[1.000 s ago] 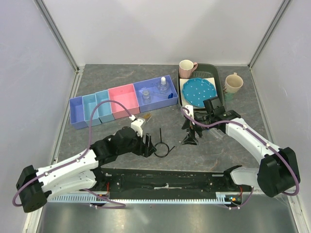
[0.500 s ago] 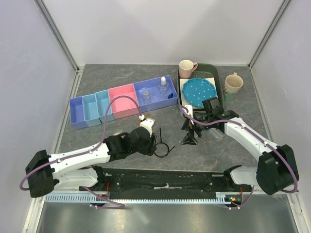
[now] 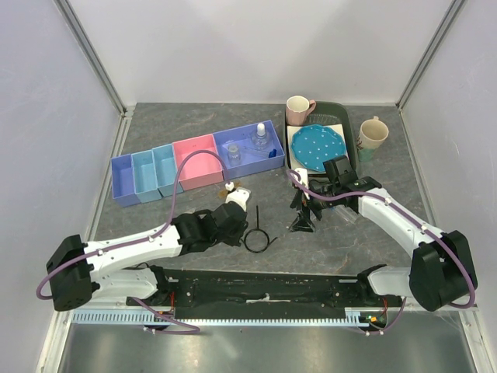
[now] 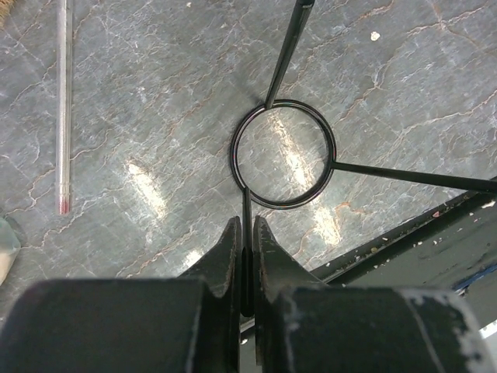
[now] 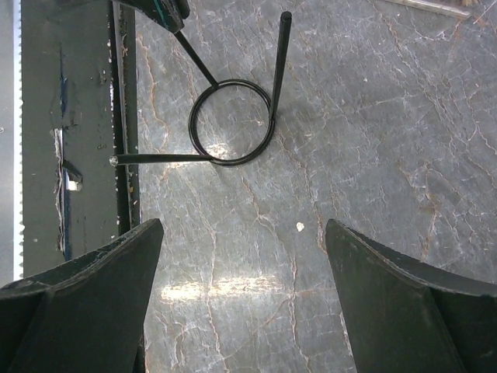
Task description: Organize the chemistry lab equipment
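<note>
The black wire loop lies on the grey table near the front, a ring with three straight legs. My left gripper is shut on one leg; in the left wrist view the leg runs from the loop down between the closed jaws of the gripper. My right gripper is open and empty, just right of the loop. In the right wrist view the gripper hovers over bare table with the loop ahead. A thin rod lies left of the loop. A white-capped bottle and a clear beaker stand in the purple bin.
A row of blue, pink and purple bins sits at the back left. A dark tray holds the blue dotted plate and a pink mug; another mug stands to its right. The black base rail runs along the front.
My left arm has reached right and forward to the wire loop, and its jaws now close on one leg. The right arm has barely moved.
</note>
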Robot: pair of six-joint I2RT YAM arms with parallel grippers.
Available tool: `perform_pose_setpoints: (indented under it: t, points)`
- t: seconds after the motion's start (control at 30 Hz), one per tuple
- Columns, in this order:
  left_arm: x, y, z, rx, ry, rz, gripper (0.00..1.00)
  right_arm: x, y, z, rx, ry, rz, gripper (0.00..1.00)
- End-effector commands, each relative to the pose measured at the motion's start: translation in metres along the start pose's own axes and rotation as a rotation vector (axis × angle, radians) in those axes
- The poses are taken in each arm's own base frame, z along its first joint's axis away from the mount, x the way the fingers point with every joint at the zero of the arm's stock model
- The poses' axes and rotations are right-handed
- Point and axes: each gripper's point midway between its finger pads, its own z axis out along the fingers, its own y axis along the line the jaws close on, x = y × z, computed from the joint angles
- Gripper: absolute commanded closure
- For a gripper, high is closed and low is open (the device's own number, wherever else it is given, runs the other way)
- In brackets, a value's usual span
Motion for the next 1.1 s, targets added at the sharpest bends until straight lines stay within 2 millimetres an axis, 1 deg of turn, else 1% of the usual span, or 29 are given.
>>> perform_pose_setpoints:
  t: [0.0, 0.1, 0.17, 0.23, 0.27, 0.3, 0.33, 0.37, 0.43, 0.47, 0.53, 0.57, 0.6, 0.63, 0.67, 0.7, 0.77, 0.8, 0.83, 0.87, 0.9, 0.97, 1.0, 1.07]
  points:
    - [-0.028, -0.008, -0.013, 0.010, -0.081, -0.035, 0.98, -0.004, 0.001, 0.002, -0.007, -0.019, -0.019, 0.07]
    - [-0.042, -0.006, -0.027, 0.015, -0.125, -0.059, 0.98, -0.003, 0.002, 0.002, -0.007, -0.017, -0.015, 0.07]
    - [-0.058, -0.005, -0.038, 0.016, -0.165, -0.087, 0.98, -0.004, 0.000, 0.001, 0.000, -0.017, -0.018, 0.07]
    - [-0.072, 0.007, -0.042, -0.003, -0.180, -0.122, 0.98, -0.006, -0.002, 0.000, 0.007, -0.019, -0.023, 0.07]
    - [-0.083, 0.008, -0.048, 0.013, -0.191, -0.140, 0.98, -0.006, -0.004, -0.001, 0.012, -0.018, -0.020, 0.07]
    - [-0.096, 0.025, -0.049, -0.019, -0.211, -0.166, 0.98, -0.007, -0.005, -0.002, 0.017, -0.019, -0.019, 0.07]
    - [-0.102, 0.031, -0.052, -0.023, -0.211, -0.177, 0.98, -0.008, -0.006, -0.003, 0.022, -0.019, -0.019, 0.06]
    - [-0.123, 0.048, -0.060, -0.049, -0.258, -0.218, 0.98, -0.008, -0.007, -0.004, 0.027, -0.019, -0.019, 0.06]
    - [-0.142, 0.064, -0.070, -0.071, -0.302, -0.224, 0.98, -0.008, -0.008, -0.005, 0.033, -0.018, -0.018, 0.06]
    - [-0.161, 0.080, -0.080, -0.107, -0.351, -0.254, 0.98, -0.007, -0.007, -0.005, 0.033, -0.017, -0.017, 0.06]
    - [-0.175, 0.101, -0.087, -0.170, -0.387, -0.257, 0.98, -0.006, -0.007, -0.005, 0.035, -0.019, -0.018, 0.06]
    - [-0.188, 0.119, -0.094, -0.217, -0.422, -0.288, 0.98, -0.005, -0.006, -0.005, 0.034, -0.020, -0.015, 0.06]
    - [-0.190, 0.130, -0.089, -0.252, -0.414, -0.299, 0.98, -0.005, -0.006, -0.005, 0.035, -0.025, -0.011, 0.06]
    - [-0.194, 0.143, -0.089, -0.295, -0.421, -0.319, 0.98, -0.005, -0.006, -0.005, 0.036, -0.027, -0.012, 0.06]
    - [-0.203, 0.160, -0.091, -0.335, -0.444, -0.351, 0.98, -0.005, -0.006, -0.007, 0.041, -0.028, -0.010, 0.06]
    - [-0.204, 0.170, -0.083, -0.365, -0.431, -0.363, 0.98, -0.005, -0.006, -0.007, 0.041, -0.029, -0.011, 0.06]
    - [-0.217, 0.195, -0.085, -0.429, -0.477, -0.407, 0.98, -0.006, -0.006, -0.008, 0.046, -0.031, -0.015, 0.06]
    - [-0.217, 0.203, -0.076, -0.441, -0.465, -0.420, 0.98, -0.005, -0.006, -0.008, 0.048, -0.030, -0.011, 0.06]
    - [-0.221, 0.215, -0.076, -0.459, -0.479, -0.444, 0.98, -0.005, -0.006, -0.008, 0.045, -0.030, -0.009, 0.05]
    - [-0.226, 0.221, -0.071, -0.463, -0.490, -0.455, 0.98, -0.006, -0.005, -0.008, 0.044, -0.034, -0.015, 0.05]
    - [-0.224, 0.226, -0.060, -0.465, -0.465, -0.460, 0.98, -0.006, -0.006, -0.008, 0.045, -0.036, -0.014, 0.05]
    - [-0.226, 0.236, -0.051, -0.481, -0.456, -0.460, 0.98, -0.008, -0.007, -0.008, 0.047, -0.042, -0.019, 0.05]
    - [-0.221, 0.241, -0.037, -0.490, -0.422, -0.460, 0.98, -0.008, -0.006, -0.008, 0.047, -0.041, -0.016, 0.05]
    - [-0.219, 0.249, -0.028, -0.500, -0.408, -0.466, 0.98, -0.009, -0.007, -0.009, 0.049, -0.043, -0.016, 0.05]
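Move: The left hand already grips one leg of the black tripod stand; the ring lies about 3 cm ahead, 5 cm right and 8 below. The pink compartment is roughly 27 cm ahead and 15 left, its middle some 7 cm lower. The purple compartment with the bottles is about 31 cm ahead, 3 right; the wooden brush 18 ahead, 3 left. From the idle right hand, the pink compartment is about 23 cm ahead, 29 left. Up first, then sweeping forward and left in an arc, the left arm carries the tripod stand by its pinched leg over towards the pink compartment, some 21 cm forward and 18 cm left. It climbs about 15 cm, then starts sinking again by around 5 cm, while the wrist turns roughly 40 degrees counter-clockwise; the fingers keep their hold. ##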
